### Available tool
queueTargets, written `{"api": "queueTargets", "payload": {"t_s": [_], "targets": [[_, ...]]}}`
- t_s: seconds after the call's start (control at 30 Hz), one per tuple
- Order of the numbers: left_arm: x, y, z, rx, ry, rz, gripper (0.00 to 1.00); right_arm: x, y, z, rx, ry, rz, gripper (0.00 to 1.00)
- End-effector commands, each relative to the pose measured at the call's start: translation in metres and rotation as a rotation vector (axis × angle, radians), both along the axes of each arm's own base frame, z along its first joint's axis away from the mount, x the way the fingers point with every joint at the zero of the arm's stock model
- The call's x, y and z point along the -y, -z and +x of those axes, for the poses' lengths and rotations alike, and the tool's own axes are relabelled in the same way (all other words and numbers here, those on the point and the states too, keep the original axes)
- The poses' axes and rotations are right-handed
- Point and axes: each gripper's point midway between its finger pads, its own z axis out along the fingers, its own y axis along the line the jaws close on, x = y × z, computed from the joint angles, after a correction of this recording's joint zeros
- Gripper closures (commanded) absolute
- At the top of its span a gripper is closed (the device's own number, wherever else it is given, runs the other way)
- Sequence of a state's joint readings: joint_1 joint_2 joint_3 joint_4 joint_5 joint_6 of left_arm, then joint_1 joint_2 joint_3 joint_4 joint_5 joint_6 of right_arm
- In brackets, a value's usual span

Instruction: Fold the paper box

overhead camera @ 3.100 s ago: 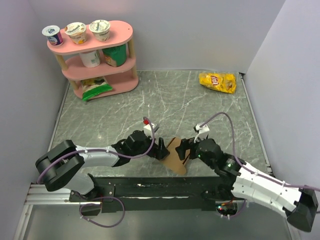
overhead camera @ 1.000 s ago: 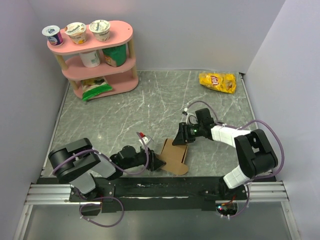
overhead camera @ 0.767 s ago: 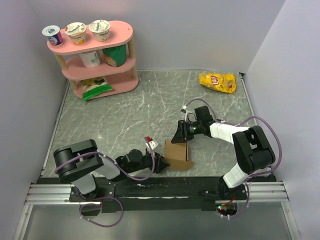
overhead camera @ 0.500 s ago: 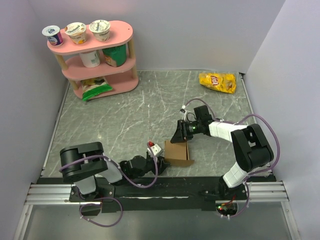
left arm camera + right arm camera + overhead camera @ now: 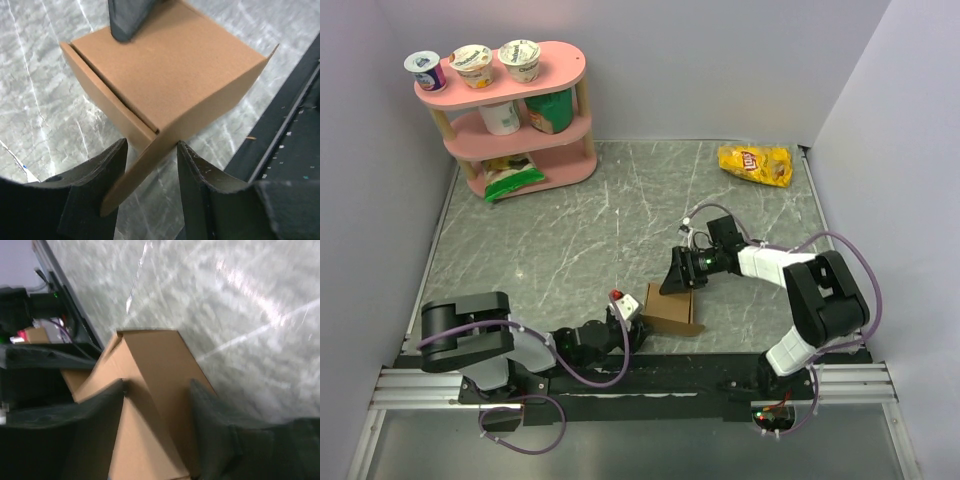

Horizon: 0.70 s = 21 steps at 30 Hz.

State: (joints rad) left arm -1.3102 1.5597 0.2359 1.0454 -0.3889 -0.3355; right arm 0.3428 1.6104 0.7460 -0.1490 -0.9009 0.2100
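Note:
The paper box (image 5: pixel 672 310) is a small squarish brown cardboard box near the table's front edge. In the left wrist view its closed top (image 5: pixel 170 65) faces me, and one loose flap sticks out diagonally between the fingers of my left gripper (image 5: pixel 150 150). Those jaws stand apart around the flap, open. My right gripper (image 5: pixel 678 278) comes in from the far side. One of its fingers (image 5: pixel 125 20) rests on the box's top. In the right wrist view, which is blurred, the right gripper (image 5: pixel 156 385) straddles a panel of the box (image 5: pixel 150 355) with its jaws wide, open.
A pink three-tier shelf (image 5: pixel 515 110) with yoghurt cups and packets stands at the back left. A yellow chip bag (image 5: pixel 755 163) lies at the back right. The black base rail (image 5: pixel 620 375) runs close in front of the box, also in the left wrist view (image 5: pixel 290 130).
The cardboard went from a half-open sheet to a closed squarish box. My left gripper slid toward the table's front edge, to the box's near-left corner. The right gripper's jaws narrowed over the box.

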Motion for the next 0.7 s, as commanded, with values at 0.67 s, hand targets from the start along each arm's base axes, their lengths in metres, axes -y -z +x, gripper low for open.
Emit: {"api": "queueTargets", "payload": {"t_s": [0.67], "targets": [[-0.014, -0.005, 0.004, -0.054, 0.037, -0.078, 0.5, -0.006, -0.072, -0.027, 0.876, -0.22, -0.369, 0.0]]}}
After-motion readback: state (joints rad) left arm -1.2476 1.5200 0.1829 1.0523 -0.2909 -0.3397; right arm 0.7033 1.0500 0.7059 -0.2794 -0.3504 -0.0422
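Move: The right hand's fingertips are at the far edge of the closed paper box, whose middle is about 4 cm back from the hand, level sideways and 3 cm below. The box's front flap is roughly 9 cm back and 3 cm lower. From the left hand, which has the flap's left end between its half-open fingers, the box's middle lies some 4 cm ahead, 6 cm right and 2 cm lower. The right hand opens wide and rises about 8 cm off the box, rolling some 40 degrees, then edges back. ##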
